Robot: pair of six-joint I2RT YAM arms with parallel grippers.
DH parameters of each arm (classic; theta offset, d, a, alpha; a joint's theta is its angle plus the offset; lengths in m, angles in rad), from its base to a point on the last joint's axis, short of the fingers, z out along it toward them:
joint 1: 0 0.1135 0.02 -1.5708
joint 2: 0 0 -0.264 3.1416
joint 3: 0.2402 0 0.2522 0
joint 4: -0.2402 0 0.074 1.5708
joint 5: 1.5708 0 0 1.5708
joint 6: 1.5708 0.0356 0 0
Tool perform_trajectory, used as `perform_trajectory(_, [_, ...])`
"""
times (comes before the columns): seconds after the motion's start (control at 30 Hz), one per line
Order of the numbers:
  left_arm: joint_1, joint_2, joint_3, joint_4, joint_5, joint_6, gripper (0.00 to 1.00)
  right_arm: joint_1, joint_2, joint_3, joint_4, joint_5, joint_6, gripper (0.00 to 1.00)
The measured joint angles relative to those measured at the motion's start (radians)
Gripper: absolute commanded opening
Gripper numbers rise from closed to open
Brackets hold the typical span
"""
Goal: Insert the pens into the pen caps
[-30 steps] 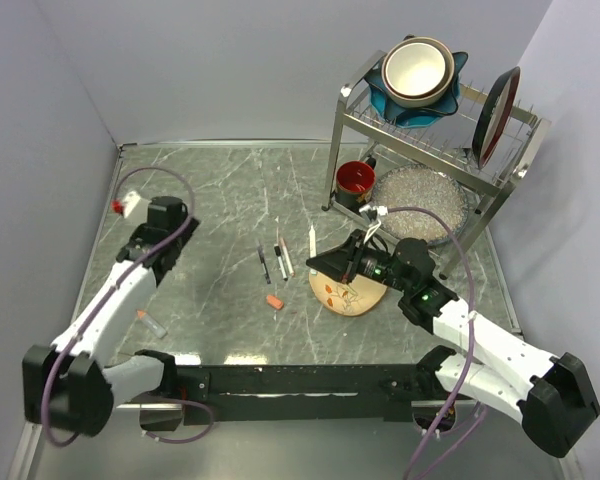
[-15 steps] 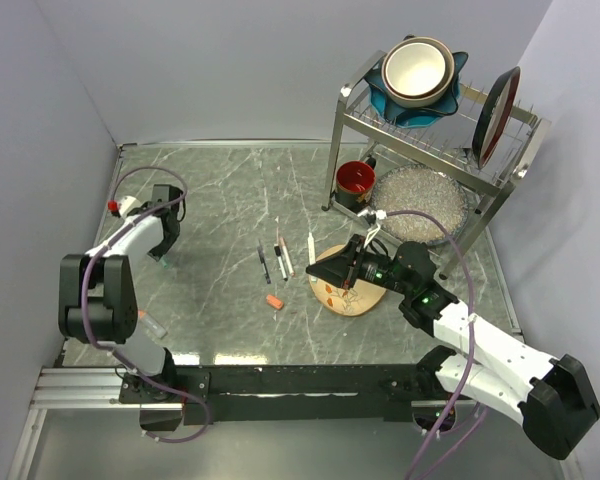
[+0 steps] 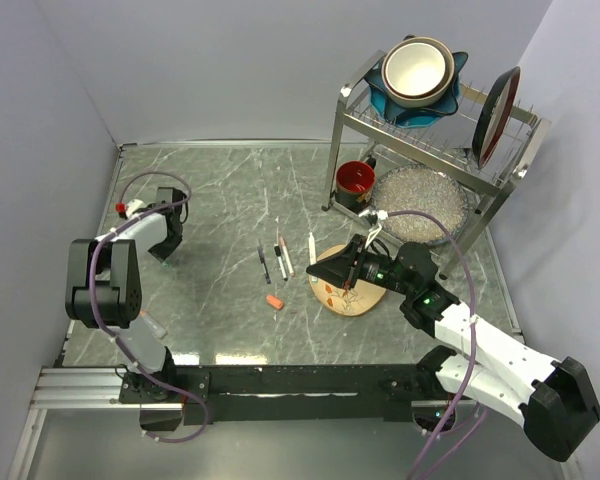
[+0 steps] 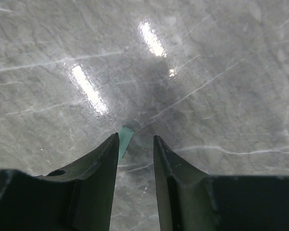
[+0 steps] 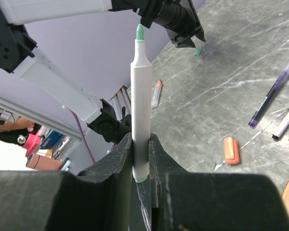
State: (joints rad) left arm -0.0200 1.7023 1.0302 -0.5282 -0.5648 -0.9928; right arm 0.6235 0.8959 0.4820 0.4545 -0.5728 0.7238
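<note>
My right gripper (image 5: 140,139) is shut on a white pen (image 5: 140,96) with a green tip, held upright above the wooden disc (image 3: 365,297). A small green pen cap (image 4: 124,138) lies on the table at the far left, just inside the tip of my left gripper's left finger. My left gripper (image 4: 135,137) points down at the table with its jaws narrowly open and the green cap between them. Three more pens (image 3: 280,260) lie side by side mid-table. An orange-red pen cap (image 3: 274,300) lies just in front of them. Another pen (image 3: 150,322) with an orange end lies near the left arm's base.
A metal dish rack (image 3: 430,140) at the back right holds stacked bowls (image 3: 417,70) and a dark plate (image 3: 498,115). A red cup (image 3: 355,180) and a glass dish (image 3: 420,200) sit under it. Grey walls close in the table on the left and at the back.
The left arm has folded back and its gripper has come down over the green cap at the far left, jaws narrowing. The right gripper with its pen has barely moved.
</note>
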Motion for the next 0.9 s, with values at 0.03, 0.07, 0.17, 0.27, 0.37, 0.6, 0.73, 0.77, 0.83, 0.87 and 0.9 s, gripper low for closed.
perform_trajectory(0.03, [0.000,0.006,-0.004,0.005,0.003,0.003,0.38,0.000,0.000,0.000,0.000,0.000,0.000,0.00])
perform_trajectory(0.07, [0.000,0.012,-0.008,0.006,0.003,0.004,0.38,0.000,-0.002,0.000,0.000,0.000,0.000,0.00])
perform_trajectory(0.17, [0.000,0.032,-0.011,0.004,0.003,0.004,0.37,0.000,-0.003,0.000,-0.004,0.002,-0.004,0.00])
perform_trajectory(0.27, [0.000,0.042,-0.012,0.010,0.000,0.004,0.35,0.000,-0.004,0.000,-0.009,0.004,-0.007,0.00])
perform_trajectory(0.37, [0.002,0.042,-0.015,0.018,0.000,0.006,0.32,0.000,-0.006,0.000,-0.014,0.005,-0.008,0.00])
perform_trajectory(0.6, [0.010,0.043,-0.018,0.025,0.002,0.014,0.05,0.000,-0.018,0.000,-0.023,0.005,-0.008,0.00])
perform_trajectory(0.73, [0.010,0.028,-0.042,0.061,0.019,0.041,0.01,0.000,-0.028,0.000,-0.032,0.007,-0.009,0.00])
perform_trajectory(0.77, [0.011,0.019,-0.055,0.077,0.027,0.049,0.01,0.000,-0.032,0.000,-0.039,0.009,-0.010,0.00])
perform_trajectory(0.83, [0.018,-0.011,-0.089,0.115,0.051,0.061,0.01,0.000,-0.042,0.000,-0.053,0.013,-0.015,0.00])
perform_trajectory(0.87, [0.020,-0.024,-0.105,0.130,0.062,0.065,0.01,0.000,-0.047,0.000,-0.060,0.016,-0.016,0.00])
perform_trajectory(0.9, [0.023,-0.044,-0.126,0.151,0.079,0.069,0.01,0.000,-0.049,0.000,-0.065,0.018,-0.019,0.00])
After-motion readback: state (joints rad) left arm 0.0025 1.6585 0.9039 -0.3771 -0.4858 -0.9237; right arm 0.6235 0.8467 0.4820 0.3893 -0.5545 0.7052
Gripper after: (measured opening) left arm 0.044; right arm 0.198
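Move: The green pen cap lies almost right under my left hand, about 2 cm below it and 1 cm back, between my open fingertips. An orange-tipped marker lies some 17 cm back and 4 cm left of my left hand; the purple pen is about 26 cm to its right and 1 cm back, and the orange eraser 28 cm right and 12 cm back. From my right hand the cap is some 37 cm left, 16 cm ahead and 24 cm below. I sink my left hand the last 2 cm or so to the green cap, easing back about half a centimetre with the fingers already partly open. Then, staying low and pointing steeply down, I close them nearly shut and pinch the cap between the fingertips, with a slight clockwise turn at the very end. ##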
